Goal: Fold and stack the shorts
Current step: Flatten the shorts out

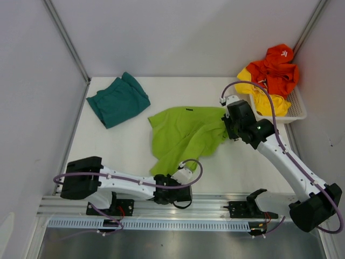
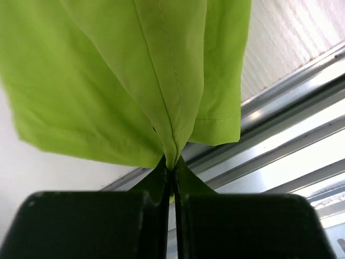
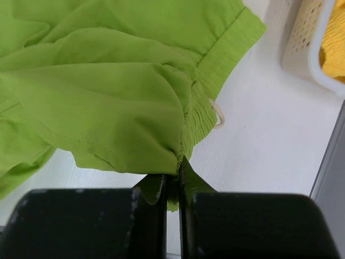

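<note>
Lime green shorts [image 1: 183, 135] lie rumpled in the middle of the table. My left gripper [image 1: 173, 175] is shut on their near hem [image 2: 172, 154], pinching a fold of cloth at the front edge of the table. My right gripper [image 1: 228, 129] is shut on the right end of their elastic waistband [image 3: 180, 156], where a white drawstring loop [image 3: 218, 114] shows. Folded teal shorts [image 1: 118, 100] rest at the back left, away from both grippers.
A white plastic basket [image 1: 295, 110] at the back right holds orange [image 1: 277, 67] and yellow garments [image 1: 264, 97], close to my right arm. A metal rail [image 1: 215, 205] runs along the near table edge. Grey walls enclose the table.
</note>
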Tool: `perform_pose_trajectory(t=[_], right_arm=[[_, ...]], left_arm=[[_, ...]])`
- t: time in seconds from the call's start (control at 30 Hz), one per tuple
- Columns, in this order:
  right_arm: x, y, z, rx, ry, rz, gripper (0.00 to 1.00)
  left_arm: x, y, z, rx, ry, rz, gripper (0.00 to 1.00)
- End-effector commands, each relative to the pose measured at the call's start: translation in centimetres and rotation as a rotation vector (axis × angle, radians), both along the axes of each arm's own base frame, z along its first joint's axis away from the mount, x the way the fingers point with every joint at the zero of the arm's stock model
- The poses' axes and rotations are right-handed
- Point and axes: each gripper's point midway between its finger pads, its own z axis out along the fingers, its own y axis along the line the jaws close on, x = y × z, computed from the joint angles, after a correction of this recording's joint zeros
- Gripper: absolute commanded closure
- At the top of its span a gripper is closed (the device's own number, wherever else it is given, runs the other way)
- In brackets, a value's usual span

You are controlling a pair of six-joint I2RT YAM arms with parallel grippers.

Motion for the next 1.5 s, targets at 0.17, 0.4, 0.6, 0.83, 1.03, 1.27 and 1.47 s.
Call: perform_pose_trajectory(t=[0.17,0.4,0.6,0.83,1.03,1.27,1.47], right_arm=[[1.9,5.0,14.2,0.213,-0.269,0.256,1.0],[-9.1,7.9,26.0,0.471,-0.427,0.709,1.0],[-19.5,6.5,32.6,0.663,-0.659,0.929,1.0],[-15.0,5.0,33.4,0.542,-0.626,0.723,1.0],[-4.5,5.3,27.6,0.363,-0.44,0.445,1.0],[4.3,6.8,29.4,0.322,-0.58,0.346,1.0],[10.0,7.4,35.2,0.381,-0.751,0.327,1.0]], left_arm=[[8.5,1.5,25.7,-0.414,-0.298,0.031,1.0],[5.4,7.5,42.5,-0.75,-0.457,-0.188,1.0],[1.6,12.3,50.0,-1.059,-0.543,-0.312,1.0],[5.4,14.6,51.7,-0.88,-0.682,-0.133,1.0],[9.6,6.8,47.1,-0.658,-0.628,-0.135,1.0],[21.4,9.0,47.9,-0.649,-0.648,0.064,1.0],[26.9,11.8,52.8,-0.691,-0.739,0.115,1.0]])
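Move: Both hands already pinch the lime shorts. The left hand is low at the table's near edge, with the middle of the shorts about 25 cm ahead and 6 cm to its right; the folded teal shorts lie roughly 44 cm ahead and 25 cm to its left. The right hand holds its corner some 20 cm up, with the middle of the lime shorts about 7 cm ahead, 15 cm left and 20 cm below; the basket stands about 18 cm ahead and 26 cm to its right. Keeping their pinch on the lime shorts, both hands whip up, the left by about 54 cm and some 16 cm to its left, the right by about 36 cm while pulling back some 20 cm towards its base, fingers tilting up and inward towards each other. Both then reverse into a fast forward fling out over the table, the left about 27 cm and the right 30 cm, dipping 10 to 15 cm on the way before rising slightly again, the fingers tipping partly back down. ##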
